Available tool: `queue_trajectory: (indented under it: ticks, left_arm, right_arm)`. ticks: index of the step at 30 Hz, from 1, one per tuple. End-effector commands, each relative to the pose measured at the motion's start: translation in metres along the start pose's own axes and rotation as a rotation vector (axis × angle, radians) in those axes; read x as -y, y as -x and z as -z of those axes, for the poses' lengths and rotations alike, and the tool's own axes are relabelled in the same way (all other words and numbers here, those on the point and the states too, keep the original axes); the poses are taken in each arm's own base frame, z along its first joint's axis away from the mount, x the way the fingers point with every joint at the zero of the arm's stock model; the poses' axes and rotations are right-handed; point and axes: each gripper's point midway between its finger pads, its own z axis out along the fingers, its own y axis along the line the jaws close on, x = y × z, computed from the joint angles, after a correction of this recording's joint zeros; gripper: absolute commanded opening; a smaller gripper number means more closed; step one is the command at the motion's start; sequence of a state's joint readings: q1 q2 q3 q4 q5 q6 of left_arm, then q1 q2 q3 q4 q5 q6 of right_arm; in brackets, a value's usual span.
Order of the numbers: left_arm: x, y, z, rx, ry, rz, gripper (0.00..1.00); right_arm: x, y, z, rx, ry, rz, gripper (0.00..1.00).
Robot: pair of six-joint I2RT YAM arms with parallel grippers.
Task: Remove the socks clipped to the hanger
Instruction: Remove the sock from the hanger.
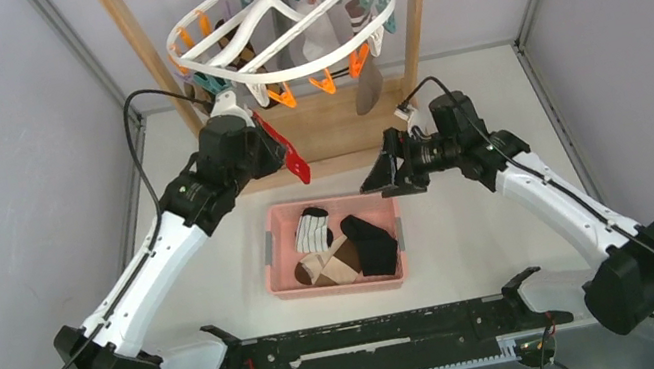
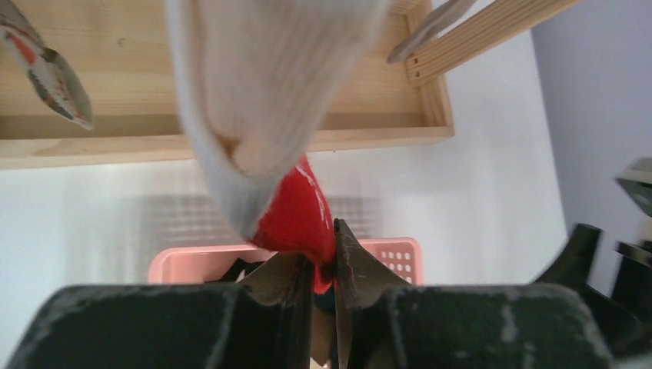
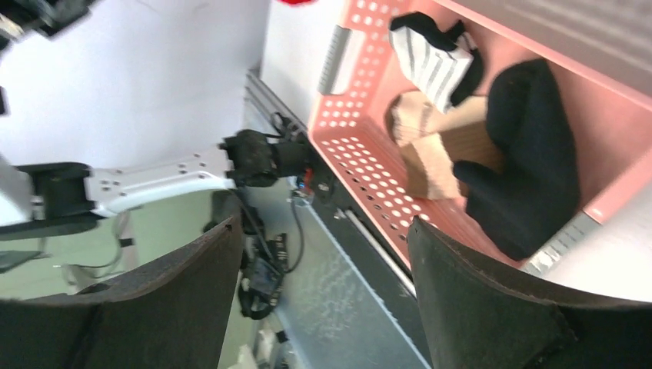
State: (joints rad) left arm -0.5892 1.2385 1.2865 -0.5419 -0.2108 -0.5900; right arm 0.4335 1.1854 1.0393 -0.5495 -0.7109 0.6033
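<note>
The white oval hanger (image 1: 275, 26) hangs from a wooden frame, with several socks dangling from its clips, a grey one (image 1: 370, 86) among them. My left gripper (image 1: 267, 144) sits just under the hanger's left side, shut on a red sock (image 1: 287, 151). The left wrist view shows the red sock (image 2: 300, 219) pinched between the fingertips of the left gripper (image 2: 324, 265), and a pale sock (image 2: 261, 100) hangs right in front. My right gripper (image 1: 389, 173) hovers open over the basket's far right corner, nothing between its fingers (image 3: 192, 284).
A pink basket (image 1: 279, 254) lies on the table between the arms, holding a striped sock (image 1: 313, 230), a beige-and-brown sock (image 1: 329, 263) and a black sock (image 1: 372, 243). The wooden frame (image 1: 420, 16) stands at the back. Grey walls close in both sides.
</note>
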Motion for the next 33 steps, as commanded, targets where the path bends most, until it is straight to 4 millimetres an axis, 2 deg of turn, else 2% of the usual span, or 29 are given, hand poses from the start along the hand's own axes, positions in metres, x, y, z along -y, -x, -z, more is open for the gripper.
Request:
queue_trajectory:
  ticks: [1, 5, 14, 24, 33]
  left_arm:
    - [0.032, 0.028, 0.026, 0.036, -0.127, 0.121, 0.18]
    - [0.047, 0.036, 0.034, 0.036, -0.185, 0.186, 0.18]
    - [0.071, 0.046, 0.048, 0.039, -0.303, 0.319, 0.17]
    - [0.087, 0.051, 0.055, 0.040, -0.393, 0.417, 0.17]
    - [0.092, 0.046, 0.052, 0.036, -0.445, 0.496, 0.17]
  right_arm:
    - [-0.038, 0.024, -0.002, 0.004, 0.201, -0.086, 0.85]
    - [-0.050, 0.041, -0.008, 0.017, 0.268, -0.153, 0.85]
    - [-0.056, 0.068, -0.021, 0.050, 0.330, -0.240, 0.88]
    - [-0.051, 0.077, -0.032, 0.049, 0.328, -0.338, 0.89]
    - [-0.070, 0.087, -0.035, 0.062, 0.404, -0.362, 0.90]
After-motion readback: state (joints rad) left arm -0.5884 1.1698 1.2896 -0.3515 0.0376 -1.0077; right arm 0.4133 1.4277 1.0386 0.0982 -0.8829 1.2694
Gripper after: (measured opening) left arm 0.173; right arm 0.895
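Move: My left fingers already pinch the red sock around its middle. My open right gripper lies about 16 cm to that hand's right, 10 cm back and 5 cm lower. The nearest orange clip is roughly 12 cm above the left hand, 3 cm to its right and 1 cm farther out. From my right hand, the sock's middle is some 16 cm left, 9 cm ahead and 5 cm up; the pink basket's centre is 9 cm left, 2 cm ahead and 25 cm below. I reach my right hand, fingers wide open, about 10 cm forward, left and up towards the dangling toe of the red sock, tipping its fingers up nearer level. To meet it, my left hand keeps its pinch and goes roughly 8 cm up and 5 cm right, drawing slightly back, while it rolls some 30 degrees with its left side dropping. ##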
